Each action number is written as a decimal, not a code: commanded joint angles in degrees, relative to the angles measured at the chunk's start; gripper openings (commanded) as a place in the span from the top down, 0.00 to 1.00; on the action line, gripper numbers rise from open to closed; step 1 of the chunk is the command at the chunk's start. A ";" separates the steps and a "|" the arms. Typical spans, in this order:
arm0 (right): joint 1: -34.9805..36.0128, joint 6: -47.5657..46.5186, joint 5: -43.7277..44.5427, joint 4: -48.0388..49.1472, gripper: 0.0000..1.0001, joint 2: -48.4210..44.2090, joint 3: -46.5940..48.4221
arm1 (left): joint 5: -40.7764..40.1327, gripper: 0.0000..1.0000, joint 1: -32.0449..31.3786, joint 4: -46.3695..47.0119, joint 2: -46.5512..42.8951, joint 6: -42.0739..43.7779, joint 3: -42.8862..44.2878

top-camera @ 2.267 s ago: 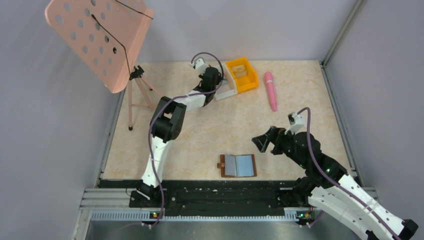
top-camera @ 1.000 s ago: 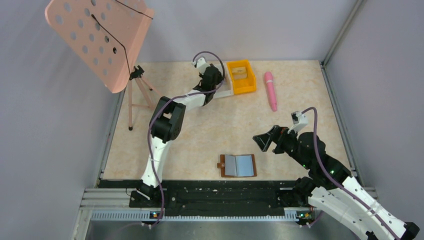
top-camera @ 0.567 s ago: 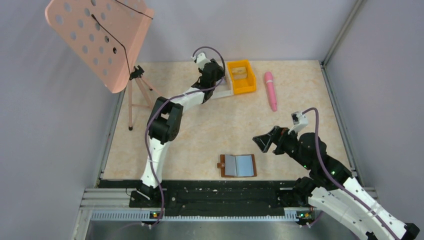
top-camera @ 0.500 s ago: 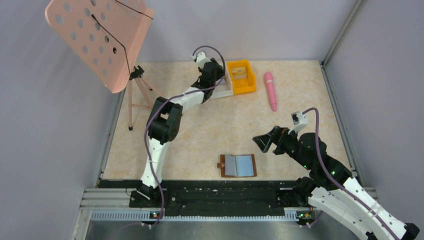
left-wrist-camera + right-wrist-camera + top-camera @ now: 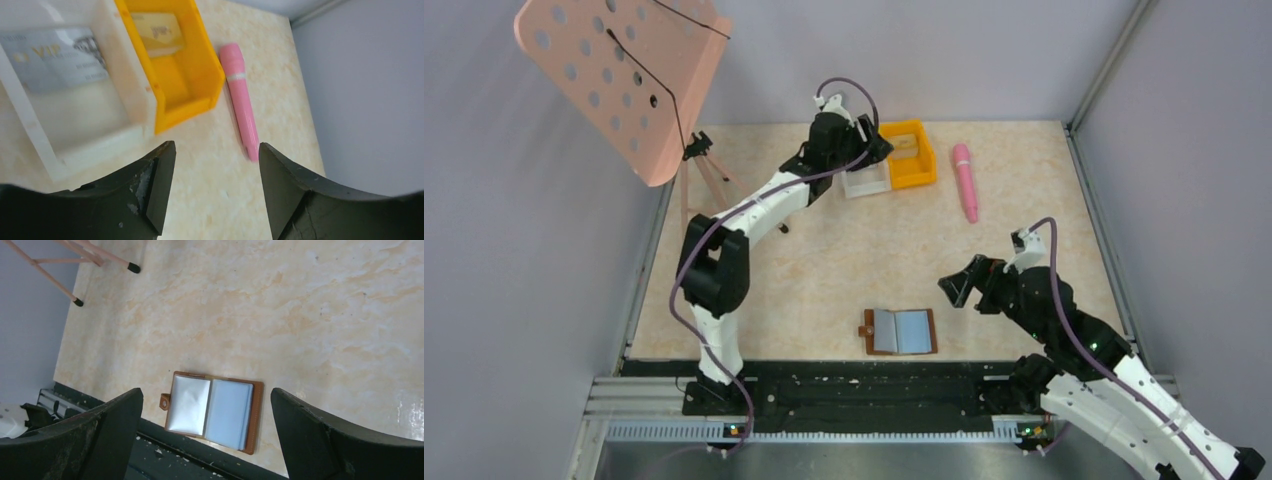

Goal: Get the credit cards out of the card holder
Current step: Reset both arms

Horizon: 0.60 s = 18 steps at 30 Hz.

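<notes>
The brown card holder (image 5: 899,331) lies open and flat near the table's front edge, showing a whitish left pocket and a pale blue-grey right one (image 5: 230,412). My right gripper (image 5: 957,285) hovers open to its right, and the holder (image 5: 212,411) shows between the jaws in the right wrist view. My left gripper (image 5: 874,150) is open and holds nothing at the far bins. A silver credit card (image 5: 55,57) lies in the white bin (image 5: 125,100), and a yellowish card (image 5: 157,31) in the orange bin (image 5: 200,75).
A pink pen (image 5: 965,180) lies right of the orange bin (image 5: 911,155). A pink perforated music stand (image 5: 624,80) on a tripod stands at the far left, its feet (image 5: 132,267) on the table. Grey walls enclose the table, and a black rail (image 5: 854,385) runs along the front.
My left gripper has risen over the white bin with its jaws opening wider, and its elbow has swung left. The right gripper has shifted slightly. The card holder has not moved.
</notes>
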 commanded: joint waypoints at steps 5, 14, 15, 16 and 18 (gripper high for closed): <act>-0.49 -0.65 8.13 -7.04 0.01 -0.43 4.06 | 14.75 0.14 -4.09 -13.07 -19.89 3.47 -16.92; -0.52 -0.78 11.16 -10.83 0.01 -2.16 9.41 | 18.99 0.01 -9.00 -14.40 -38.27 9.41 -32.50; -0.52 -0.93 11.02 -10.84 0.01 -2.57 9.55 | 19.48 0.01 -9.51 -14.09 -40.36 9.89 -33.81; -0.47 -1.10 10.86 -10.74 0.01 -2.96 9.53 | 19.41 0.01 -9.82 -13.58 -42.19 10.20 -35.27; -0.56 -1.64 9.78 -9.73 0.01 -4.40 8.80 | 19.05 0.01 -10.17 -11.19 -46.61 10.89 -38.62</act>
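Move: The open card holder lies on the table about 36 cm back from the left hand, some 4 cm to its right and roughly 16 cm lower. The white box is about 10 cm ahead of that hand and 5 cm to its left; the yellow box is about 11 cm ahead and 6 cm to its right, both some 14 cm below. From the right hand, the card holder is about 13 cm to the left, 2 cm back and 15 cm below. The white box with the card is left behind as the empty left hand draws back about 26 cm over the table towards the card holder, at nearly the same height, turning clockwise nearly 30 degrees and opening its fingers fully. The right hand, empty and still wide open, shifts some 4 cm to the right, away from the card holder, dipping slightly before rising above its starting height. ##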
